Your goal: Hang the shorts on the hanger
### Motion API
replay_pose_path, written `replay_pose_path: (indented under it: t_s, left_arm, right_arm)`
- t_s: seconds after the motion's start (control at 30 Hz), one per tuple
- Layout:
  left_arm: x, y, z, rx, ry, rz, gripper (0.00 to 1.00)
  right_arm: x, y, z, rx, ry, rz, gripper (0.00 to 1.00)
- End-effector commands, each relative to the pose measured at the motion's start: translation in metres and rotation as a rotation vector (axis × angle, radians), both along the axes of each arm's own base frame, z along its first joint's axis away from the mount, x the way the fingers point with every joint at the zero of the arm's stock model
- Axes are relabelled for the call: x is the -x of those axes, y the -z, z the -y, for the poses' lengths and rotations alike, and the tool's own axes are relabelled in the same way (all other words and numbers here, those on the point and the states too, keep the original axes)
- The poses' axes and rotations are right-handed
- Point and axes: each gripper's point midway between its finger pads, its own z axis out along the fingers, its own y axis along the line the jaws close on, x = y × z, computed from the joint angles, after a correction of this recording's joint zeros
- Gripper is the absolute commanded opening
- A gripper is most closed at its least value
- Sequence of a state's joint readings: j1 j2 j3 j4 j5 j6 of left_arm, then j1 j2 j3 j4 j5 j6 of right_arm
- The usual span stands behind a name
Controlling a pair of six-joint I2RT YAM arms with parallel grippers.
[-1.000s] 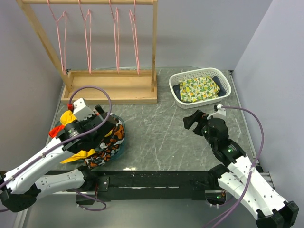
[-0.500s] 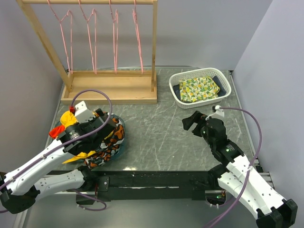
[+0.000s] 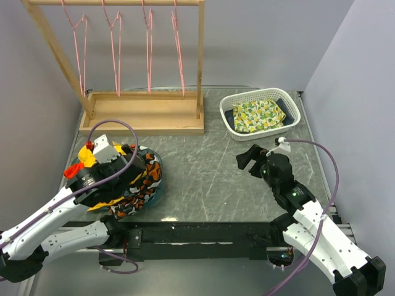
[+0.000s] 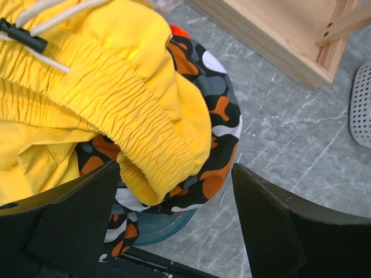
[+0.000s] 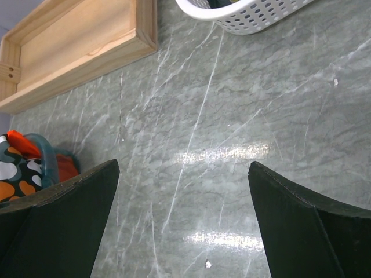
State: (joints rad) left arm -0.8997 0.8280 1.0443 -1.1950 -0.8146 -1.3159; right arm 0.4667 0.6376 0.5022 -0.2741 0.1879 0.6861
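The yellow shorts [image 4: 116,104] lie crumpled on top of a clothes pile at the table's left; from above only yellow bits [image 3: 86,155] show past the arm. My left gripper [image 4: 175,174] hangs open just over the pile. The gathered waistband's end lies between its jaws, close to the left finger [image 4: 75,220], with no grip showing. Pink wire hangers hang from the wooden rack at the back left, the hanger [image 3: 116,52] among them. My right gripper [image 5: 183,165] is open over bare table, right of centre [image 3: 250,159].
A black-orange-white patterned garment [image 3: 145,182] drapes over a teal basin [image 4: 156,223] under the shorts. The rack's wooden base tray [image 3: 145,114] stands at the back. A white basket [image 3: 289,102] holding a lemon-print cloth [image 3: 258,116] is at the back right.
The left gripper has shifted slightly nearer over the pile. The hangers have swung on the rack. The right arm has barely moved.
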Motion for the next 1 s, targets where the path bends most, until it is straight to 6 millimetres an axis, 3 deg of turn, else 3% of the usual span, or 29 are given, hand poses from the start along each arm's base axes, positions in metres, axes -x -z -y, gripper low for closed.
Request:
replay_pose_path:
  t_s: [0.0,0.3,0.53,0.6,0.63,0.67,0.7,0.73,0.77,0.83,0.87,0.97]
  left_arm:
    - [0.002,0.012,0.003,0.002,0.026,-0.016,0.83]
    - [-0.025,0.015,0.028,0.06,0.024,0.073,0.65]
    - [-0.038,0.036,0.008,-0.01,-0.121,0.066,0.48]
    - [-0.038,0.028,-0.003,-0.02,-0.164,0.093,0.32]
    - [-0.038,0.022,-0.007,-0.026,-0.173,0.108,0.28]
    - [-0.037,0.009,-0.012,-0.014,-0.176,0.137,0.12]
    - [-0.039,-0.014,-0.015,0.003,-0.187,0.185,0.04]
    - [-0.037,-0.026,-0.021,-0.015,-0.175,0.199,0.01]
    - [-0.035,-0.056,-0.025,0.031,-0.178,0.26,0.01]
    - [-0.031,-0.088,-0.035,0.008,-0.161,0.315,0.01]
    - [-0.027,-0.117,-0.042,0.05,-0.166,0.372,0.01]
    - [-0.018,-0.172,-0.058,0.065,-0.158,0.478,0.01]
  right_arm:
    - [-0.005,-0.004,-0.005,-0.027,-0.01,0.023,1.0]
    - [-0.006,-0.006,-0.009,-0.037,-0.021,0.017,1.0]
    - [-0.004,-0.002,-0.007,-0.026,-0.017,0.01,1.0]
    - [-0.004,-0.003,-0.006,-0.025,-0.017,0.015,1.0]
    - [-0.003,-0.002,-0.006,-0.025,-0.019,0.01,1.0]
    - [-0.003,-0.005,-0.006,-0.024,-0.021,0.016,1.0]
    - [-0.003,-0.006,-0.006,-0.022,-0.022,0.016,1.0]
    - [-0.003,-0.007,-0.006,-0.022,-0.025,0.016,1.0]
    - [-0.003,-0.01,-0.007,-0.024,-0.029,0.023,1.0]
    - [-0.003,-0.013,-0.01,-0.032,-0.041,0.03,1.0]
    - [-0.003,-0.015,-0.011,-0.037,-0.048,0.034,1.0]
    - [-0.004,-0.018,-0.015,-0.046,-0.063,0.036,1.0]
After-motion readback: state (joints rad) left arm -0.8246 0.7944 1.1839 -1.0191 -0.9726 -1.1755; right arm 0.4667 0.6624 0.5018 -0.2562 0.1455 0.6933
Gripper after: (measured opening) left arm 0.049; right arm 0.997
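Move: The end of the yellow shorts' waistband lies between and just beyond the left hand's open fingers, about 3 cm ahead, level sideways and some 5 cm below. The patterned cloth heaped in the bowl beneath is centred roughly 3 cm back, 1 cm left and 10 cm down. The rack's tray is about 27 cm straight ahead and 14 cm lower. From the right hand, that waistband end is some 35 cm to the left, otherwise level. The end of the yellow waistband is what the left fingers shut on: the hand eases down and forward about 4 cm, closing as it goes, and pinches the fabric edge between the fingertips. It then lifts quickly, some 13 cm, drifting about 3 cm left while the fingers tip up by roughly 15 degrees, keeping the pinch. ##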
